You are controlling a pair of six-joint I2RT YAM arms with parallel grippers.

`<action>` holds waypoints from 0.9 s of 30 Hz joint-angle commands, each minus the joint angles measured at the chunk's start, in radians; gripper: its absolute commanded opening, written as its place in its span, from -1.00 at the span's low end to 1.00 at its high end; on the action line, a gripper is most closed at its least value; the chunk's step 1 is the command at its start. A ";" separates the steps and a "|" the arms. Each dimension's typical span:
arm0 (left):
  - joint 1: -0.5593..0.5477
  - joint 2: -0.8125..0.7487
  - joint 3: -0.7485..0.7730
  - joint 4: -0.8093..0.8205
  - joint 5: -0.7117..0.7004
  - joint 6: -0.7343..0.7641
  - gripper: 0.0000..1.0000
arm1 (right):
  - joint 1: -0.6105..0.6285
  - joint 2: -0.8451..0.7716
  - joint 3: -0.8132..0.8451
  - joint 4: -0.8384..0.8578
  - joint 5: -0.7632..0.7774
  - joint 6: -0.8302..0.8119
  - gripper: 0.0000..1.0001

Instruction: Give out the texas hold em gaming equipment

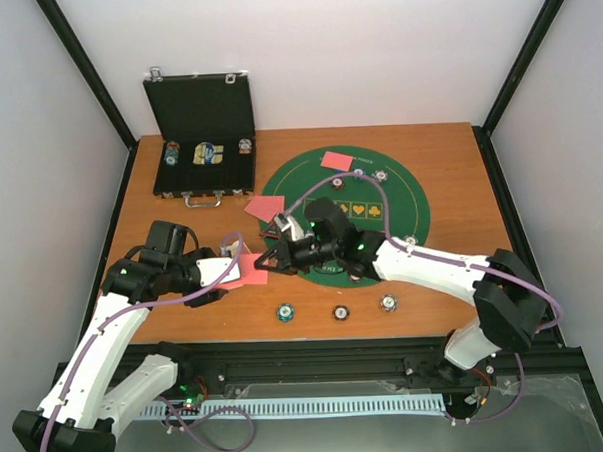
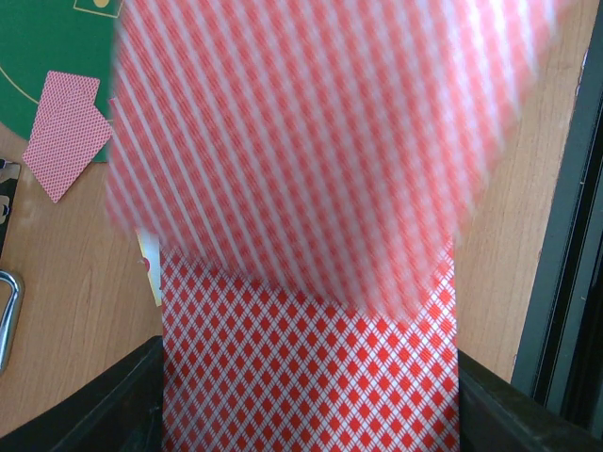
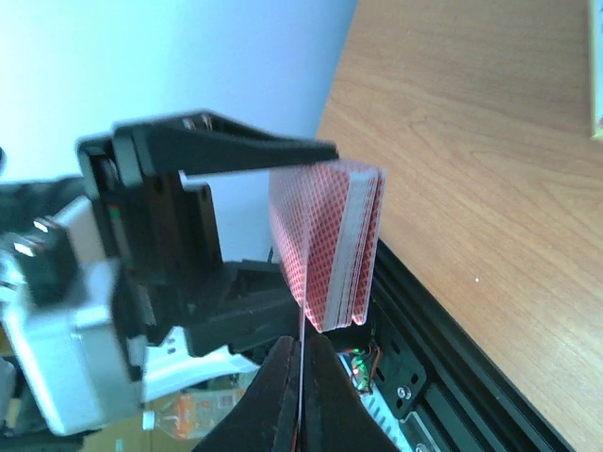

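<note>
My left gripper (image 1: pixel 233 265) is shut on a deck of red-backed playing cards (image 2: pixel 311 367), held above the table's near left. My right gripper (image 3: pixel 300 381) meets it there, jaws shut on the edge of a single card (image 3: pixel 301 330) at the deck's (image 3: pixel 330 245) face. That card fills the left wrist view as a blurred red sheet (image 2: pixel 301 141). A card pair (image 1: pixel 264 206) lies by the green mat (image 1: pixel 401 222), another card (image 1: pixel 336 160) on it. Three striped chips (image 1: pixel 340 311) sit in a row near the front edge.
A black hinged case (image 1: pixel 203 140) stands open at the back left with chips inside. More chips (image 1: pixel 359 175) lie on the mat's far side. The black frame rail (image 3: pixel 471 377) runs along the table's near edge under the grippers.
</note>
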 commanded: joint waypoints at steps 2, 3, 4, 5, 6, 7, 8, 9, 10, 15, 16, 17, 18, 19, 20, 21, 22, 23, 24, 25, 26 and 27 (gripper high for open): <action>-0.007 -0.018 0.025 0.006 0.022 0.011 -0.24 | -0.117 -0.080 0.062 -0.162 -0.022 -0.091 -0.94; -0.007 -0.017 0.024 0.006 0.021 0.011 -0.24 | -0.152 -0.085 0.072 -0.185 -0.033 -0.110 -0.95; -0.007 -0.019 0.025 0.006 0.020 0.011 -0.24 | -0.184 -0.089 0.085 -0.211 -0.042 -0.128 -0.94; -0.007 -0.019 0.024 0.007 0.019 0.011 -0.24 | -0.217 -0.089 0.095 -0.231 -0.056 -0.144 -0.94; -0.007 -0.019 0.025 0.008 0.019 0.011 -0.24 | -0.249 -0.086 0.108 -0.246 -0.071 -0.160 -0.94; -0.007 -0.020 0.026 0.008 0.019 0.010 -0.24 | -0.286 -0.079 0.125 -0.267 -0.085 -0.180 -0.94; -0.007 -0.020 0.028 0.007 0.018 0.010 -0.24 | -0.321 -0.064 0.144 -0.294 -0.099 -0.211 -0.94; -0.007 -0.018 0.029 0.006 0.019 0.010 -0.24 | -0.362 -0.047 0.161 -0.304 -0.115 -0.231 -0.94; -0.007 -0.016 0.031 0.006 0.018 0.009 -0.24 | -0.404 -0.026 0.179 -0.315 -0.130 -0.250 -0.94; -0.008 -0.009 0.036 0.007 0.026 -0.012 -0.24 | -0.585 0.189 0.320 -0.365 -0.167 -0.349 -0.94; -0.007 -0.010 0.035 0.009 0.030 -0.018 -0.24 | -0.607 0.242 0.372 -0.388 -0.159 -0.377 -0.94; -0.007 -0.012 0.035 0.009 0.033 -0.022 -0.24 | -0.630 0.300 0.449 -0.414 -0.156 -0.403 -0.94; -0.007 -0.012 0.033 0.010 0.032 -0.023 -0.24 | -0.654 0.357 0.509 -0.439 -0.152 -0.425 -0.94; -0.007 -0.011 0.032 0.012 0.031 -0.024 -0.24 | -0.669 0.417 0.572 -0.461 -0.151 -0.445 -0.94; -0.007 -0.009 0.033 0.012 0.029 -0.022 -0.25 | -0.682 0.468 0.623 -0.475 -0.147 -0.462 -0.94; -0.007 -0.007 0.034 0.012 0.030 -0.022 -0.25 | -0.691 0.525 0.687 -0.498 -0.135 -0.481 -0.94; -0.007 -0.002 0.036 0.010 0.034 -0.020 -0.25 | -0.694 0.581 0.750 -0.523 -0.129 -0.501 -0.94; -0.007 0.003 0.042 0.009 0.035 -0.019 -0.24 | -0.708 0.631 0.806 -0.544 -0.127 -0.511 -0.94; -0.007 0.008 0.047 0.007 0.032 -0.020 -0.24 | -0.724 0.684 0.861 -0.560 -0.127 -0.514 -0.94; -0.007 0.010 0.055 0.003 0.030 -0.022 -0.24 | -0.733 0.726 0.912 -0.571 -0.127 -0.514 -0.94; -0.007 0.013 0.059 0.001 0.027 -0.022 -0.24 | -0.739 0.774 0.961 -0.583 -0.120 -0.511 -0.94; -0.007 0.014 0.058 -0.001 0.024 -0.020 -0.24 | -0.744 0.817 1.007 -0.591 -0.118 -0.506 -0.94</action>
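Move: The right hand's held card is headed for the lone card at the mat's far side, about 43 cm ahead, 18 cm to its right and 20 cm below. The brown chip stack is 7 cm nearer than that card; the grey-blue chips lie 4 cm nearer and 6 cm to the right of it. The deck sits 12 cm to this hand's left. From the left hand the far card is some 43 cm ahead and 30 cm right. Keeping one card pinched edge-on between closed fingertips, the right hand carries it away from the deck over the mat, fast: about 35 cm forward and 18 cm to the right, towards the far card. It lifts some 4 cm first, then sinks about 11 cm, turning roughly 25 degrees clockwise with its left side dipping. The left hand stays still, holding the deck. ##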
